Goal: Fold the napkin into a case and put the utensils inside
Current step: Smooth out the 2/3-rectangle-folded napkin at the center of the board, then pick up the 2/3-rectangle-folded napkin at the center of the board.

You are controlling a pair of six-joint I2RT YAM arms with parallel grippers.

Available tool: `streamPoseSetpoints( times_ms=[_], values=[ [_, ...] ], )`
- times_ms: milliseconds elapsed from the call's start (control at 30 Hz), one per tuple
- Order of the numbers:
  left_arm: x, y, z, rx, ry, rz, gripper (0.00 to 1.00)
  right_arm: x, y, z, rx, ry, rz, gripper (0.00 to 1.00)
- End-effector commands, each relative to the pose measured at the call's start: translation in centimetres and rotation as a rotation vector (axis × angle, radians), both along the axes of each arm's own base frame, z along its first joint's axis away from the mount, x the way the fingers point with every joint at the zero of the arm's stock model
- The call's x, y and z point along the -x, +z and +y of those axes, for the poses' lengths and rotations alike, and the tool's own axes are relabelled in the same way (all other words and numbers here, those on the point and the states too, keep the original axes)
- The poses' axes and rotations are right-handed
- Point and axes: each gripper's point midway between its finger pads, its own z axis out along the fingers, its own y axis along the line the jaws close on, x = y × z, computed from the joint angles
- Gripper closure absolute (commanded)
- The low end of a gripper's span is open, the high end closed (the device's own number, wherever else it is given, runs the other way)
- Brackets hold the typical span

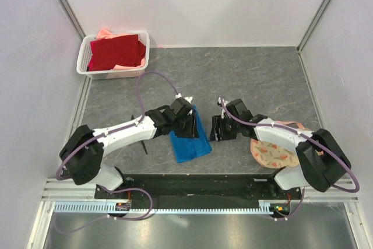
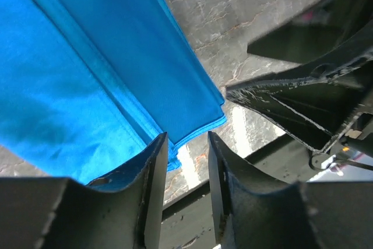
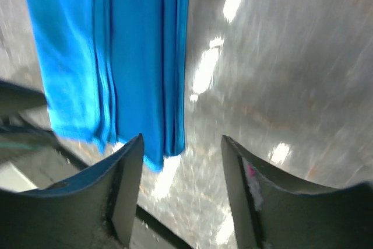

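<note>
The blue napkin (image 1: pixel 189 144) lies folded into a long narrow layered strip near the table's front middle; its layered edges show in the left wrist view (image 2: pixel 87 74) and the right wrist view (image 3: pixel 116 56). My left gripper (image 1: pixel 192 127) hovers over the strip, open (image 2: pixel 187 144), with nothing between its fingers. My right gripper (image 1: pixel 215 129) stands just right of the strip, also open (image 3: pixel 182 144) and empty, over bare table beside the cloth's near corner. A thin black utensil (image 1: pixel 145 146) pokes out from under my left arm.
A white basket (image 1: pixel 87 48) holding a dark red cloth (image 1: pixel 116 52) sits at the back left. A round peach floral mat (image 1: pixel 274 153) lies under my right arm. White walls enclose the grey table (image 1: pixel 256 80). The black base rail (image 1: pixel 198 185) runs along the front edge.
</note>
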Motion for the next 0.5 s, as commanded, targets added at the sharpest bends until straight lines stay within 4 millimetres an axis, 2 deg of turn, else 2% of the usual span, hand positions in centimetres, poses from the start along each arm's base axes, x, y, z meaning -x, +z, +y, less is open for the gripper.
streamPoseSetpoints(
  times_ms=[0, 100, 167, 267, 400, 467],
  values=[
    [0.0, 1.4, 0.4, 0.006, 0.078, -0.105, 0.58, 1.3, 1.1, 1.1, -0.129, 0.034, -0.025, 0.39],
    [1.1, 2.1, 0.0, 0.011, 0.07, -0.162, 0.54, 1.9, 0.3, 1.5, -0.16, 0.046, -0.005, 0.44],
    [2.2, 2.1, -0.6, 0.031, 0.05, -0.19, 0.41, 2.3, -0.5, 1.7, -0.157, 0.061, 0.019, 0.48],
    [3.2, 1.5, -0.9, 0.025, 0.032, -0.187, 0.34, 2.9, -1.1, 2.1, -0.168, 0.074, 0.049, 0.52],
    [3.8, 0.6, -1.4, -0.012, 0.021, -0.189, 0.32, 2.9, -0.7, 2.7, -0.212, 0.076, 0.043, 0.56],
    [3.8, 0.4, -1.7, -0.038, 0.017, -0.213, 0.32, 3.3, -0.5, 3.0, -0.234, 0.076, 0.068, 0.62]
  ],
)
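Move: From the left hand the middle of the napkin's near edge lies about 7 cm back, 2 cm to the right and 5 cm below; the dark utensil is some 21 cm left of this hand and 1 cm farther out. From the right hand the napkin's near right corner is roughly 5 cm back, 2 cm to the left and 3 cm down, with the near edge's middle 7 cm back and 9 cm left. Drawing back about 5 cm over the napkin towards its near edge, the left hand opens its fingers wider and swings their tips slightly forward, its height hardly changing. The right hand eases back some 3 cm, then sinks and edges left to the near right corner, tips tilting left as the fingers partly close around it without shutting. ##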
